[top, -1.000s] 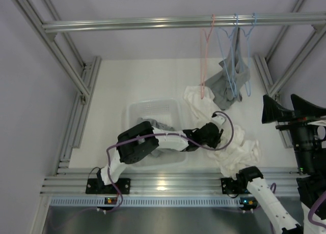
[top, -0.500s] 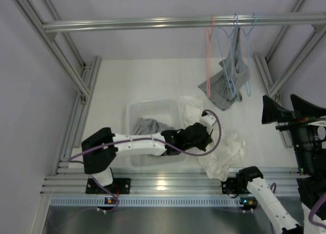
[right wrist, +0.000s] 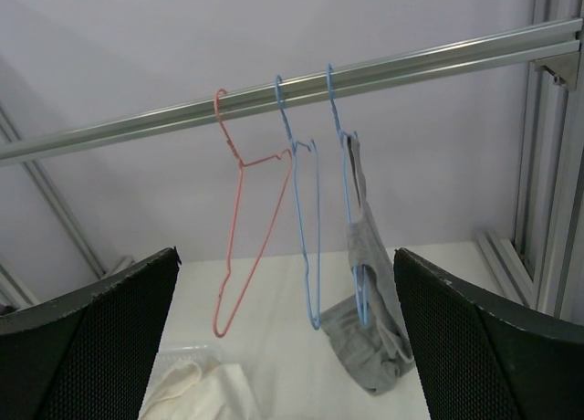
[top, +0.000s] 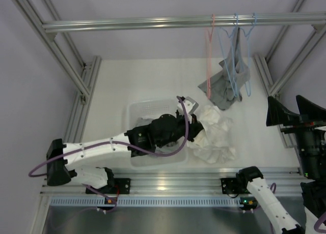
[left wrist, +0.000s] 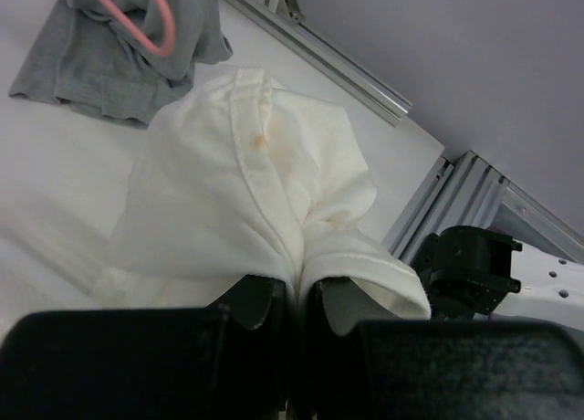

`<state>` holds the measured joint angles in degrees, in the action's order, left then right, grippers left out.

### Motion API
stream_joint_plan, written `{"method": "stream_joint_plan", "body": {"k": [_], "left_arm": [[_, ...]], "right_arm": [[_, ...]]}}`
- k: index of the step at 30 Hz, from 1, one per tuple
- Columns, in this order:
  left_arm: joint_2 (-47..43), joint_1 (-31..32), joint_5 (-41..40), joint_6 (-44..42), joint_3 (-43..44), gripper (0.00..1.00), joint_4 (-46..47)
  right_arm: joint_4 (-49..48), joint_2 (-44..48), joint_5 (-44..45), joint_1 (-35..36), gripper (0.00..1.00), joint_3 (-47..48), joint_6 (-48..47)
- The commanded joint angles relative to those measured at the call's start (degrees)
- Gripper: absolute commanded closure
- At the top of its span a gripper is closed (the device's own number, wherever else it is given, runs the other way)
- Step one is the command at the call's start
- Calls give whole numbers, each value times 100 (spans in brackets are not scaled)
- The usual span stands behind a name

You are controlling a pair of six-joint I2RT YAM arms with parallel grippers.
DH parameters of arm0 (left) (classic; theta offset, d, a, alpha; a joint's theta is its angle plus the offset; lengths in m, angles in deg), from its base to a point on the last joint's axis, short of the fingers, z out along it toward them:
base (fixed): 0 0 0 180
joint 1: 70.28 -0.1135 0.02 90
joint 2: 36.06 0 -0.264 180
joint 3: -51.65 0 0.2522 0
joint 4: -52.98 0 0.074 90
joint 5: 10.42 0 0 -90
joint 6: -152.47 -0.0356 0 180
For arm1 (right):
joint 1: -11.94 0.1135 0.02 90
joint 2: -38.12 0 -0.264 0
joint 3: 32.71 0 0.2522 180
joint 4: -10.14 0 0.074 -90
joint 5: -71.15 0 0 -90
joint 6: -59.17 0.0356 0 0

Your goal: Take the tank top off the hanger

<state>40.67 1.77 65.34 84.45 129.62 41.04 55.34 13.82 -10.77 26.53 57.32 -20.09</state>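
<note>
A grey tank top (top: 224, 89) hangs bunched on a blue hanger (top: 235, 56) at the right of the rail, its lower part resting on the table; it also shows in the right wrist view (right wrist: 370, 329). My left gripper (left wrist: 299, 301) is shut on a fold of a white garment (left wrist: 246, 192), beside the basket (top: 147, 104). The rest of the white garment (top: 216, 137) hangs down from my left gripper. My right gripper (right wrist: 287, 333) stands open and empty at the right, well back from the hangers and facing them.
A bare pink hanger (right wrist: 242, 246) and a second blue hanger (right wrist: 306, 237) hang on the rail (right wrist: 411, 68). The clear basket holds a grey cloth. Aluminium frame posts stand at both sides of the table.
My left gripper has shut on the white garment and lifted it. The pink hanger now hangs straight. The right arm has barely moved.
</note>
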Motion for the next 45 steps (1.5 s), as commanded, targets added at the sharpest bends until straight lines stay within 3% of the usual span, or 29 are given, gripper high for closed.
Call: {"method": "stream_joint_plan", "body": {"k": [1,9,14,26,38,40,45], "left_arm": [[-763,19,-429,-202,-57,100,327],[-1827,19,-1150,-816,162,100,-165],[-1986,19,-1826,-1178,452,100,-849],[-2399,11,-3111,-1574,997,100,-1334],[-2575,19,-3648,-1030,840,100,-1975],[-2584,19,-3568,-802,603,100,-2028],[-2882,19,-4253,-2,-302,100,-2361]], "right_arm": [[81,-5,63,70,1,195,86],[64,-40,98,62,1,169,86],[-15,-49,98,70,1,134,103],[-129,-137,1,62,1,81,174],[-209,-75,-60,70,1,2,218],[-217,-75,-69,62,1,2,218],[-217,-23,-52,62,1,11,165]]}}
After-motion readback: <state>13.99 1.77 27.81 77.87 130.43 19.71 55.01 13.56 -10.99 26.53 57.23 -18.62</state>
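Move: The left hand holds the white tank top; the bin it is bound for lies about 17 cm to the left, 10 cm ahead and 26 cm below, with a grey garment already inside. The pink hanger hangs some 18 cm ahead and 3 cm right, and the hanging grey tank top is roughly 27 cm ahead and 12 cm right. From the right hand, the bin is about 42 cm left, 14 cm ahead and 46 cm below. The left hand, still pinching the white tank top, swings it left about 21 cm, rising, over the bin. ##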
